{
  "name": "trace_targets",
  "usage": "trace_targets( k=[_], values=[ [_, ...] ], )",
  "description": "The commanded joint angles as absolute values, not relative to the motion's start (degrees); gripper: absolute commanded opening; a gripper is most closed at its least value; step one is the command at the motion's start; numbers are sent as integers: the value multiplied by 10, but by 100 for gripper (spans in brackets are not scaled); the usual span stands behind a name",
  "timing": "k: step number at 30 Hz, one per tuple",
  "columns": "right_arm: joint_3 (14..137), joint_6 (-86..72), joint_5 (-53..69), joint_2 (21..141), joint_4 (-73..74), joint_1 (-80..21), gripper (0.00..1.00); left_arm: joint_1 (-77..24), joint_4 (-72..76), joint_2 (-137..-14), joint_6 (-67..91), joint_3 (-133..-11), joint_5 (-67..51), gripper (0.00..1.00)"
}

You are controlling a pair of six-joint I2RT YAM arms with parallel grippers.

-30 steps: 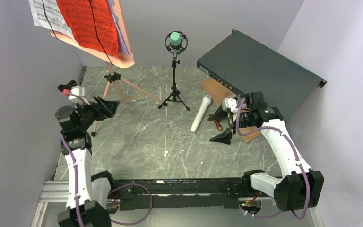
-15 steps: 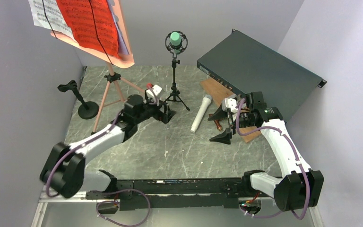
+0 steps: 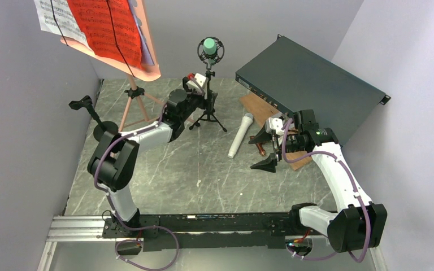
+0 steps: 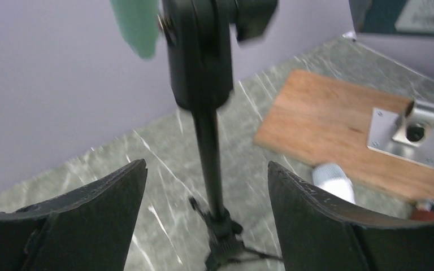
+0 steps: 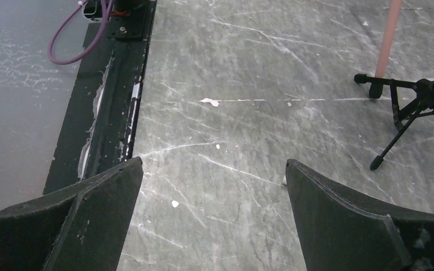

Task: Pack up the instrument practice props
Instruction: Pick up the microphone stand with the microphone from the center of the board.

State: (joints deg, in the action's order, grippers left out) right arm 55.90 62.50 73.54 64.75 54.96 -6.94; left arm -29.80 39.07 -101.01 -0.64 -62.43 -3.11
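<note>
A green microphone (image 3: pixel 209 46) sits in a black shock mount on a small black tripod stand (image 3: pixel 208 113). My left gripper (image 3: pixel 209 99) is open and straddles that stand's pole (image 4: pixel 210 164), with a gap on each side of it. The pink music tripod (image 3: pixel 131 99) holds white (image 3: pixel 53 20), red (image 3: pixel 104 25) and lavender (image 3: pixel 146 53) pages at the back left. A white microphone (image 3: pixel 241 134) lies on the table. A black round-based mount (image 3: pixel 103 129) stands at the left. My right gripper (image 3: pixel 261 151) hangs open over bare table (image 5: pixel 213 162).
The dark green metal box (image 3: pixel 311 90) leans at the back right, beside the brown wooden board (image 4: pixel 339 121) with a metal flange (image 4: pixel 407 132). Purple walls close in on three sides. The black base rail (image 5: pixel 113 107) runs along the near edge.
My left arm has swung from the left wall across to the green microphone's stand, and its jaws have narrowed slightly. The right arm has not moved.
</note>
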Motion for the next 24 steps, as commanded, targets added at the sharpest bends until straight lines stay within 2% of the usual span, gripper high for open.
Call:
trace_targets(
  k=[1,2,6,11,14,24],
  values=[
    [553,649,743,647,559,-65,100,-294,419,-1043,-40,-697,-1,81],
    [553,648,742,647,559,-65,100,-294,416,-1050,-44,-708,-1,79],
    [553,648,739,647,557,-65,100,-294,412,-1067,-48,-734,-17,59],
    [553,646,739,649,556,-65,100,-294,410,-1066,-50,-729,-43,39],
    [552,646,738,649,555,-65,100,-294,412,-1056,-56,-721,-54,2],
    [550,645,737,650,552,-65,100,-317,389,-941,-63,-670,-79,0]
  ],
)
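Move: At about its own height, the left hand has the neck of the microphone stand, just under the clamp, some 4 cm ahead and 2 cm to the right. The white handheld microphone lies on the table about 14 cm right of the hand and 4 cm back, some 21 cm down; the brown pipe is about 21 cm right and 7 cm back. From the right hand, the neck stands roughly 28 cm ahead and 18 cm left. Reaching forward about 3.5 cm and up some 2.5 cm, the left hand brings its open fingers around the microphone stand's upright pole, drifting slightly right, then shuts them on it right below the clamp. With the pole pinched, it draws back about 2 cm and rises nearly 1 cm more, the fingertips tipped up some 5 degrees. ##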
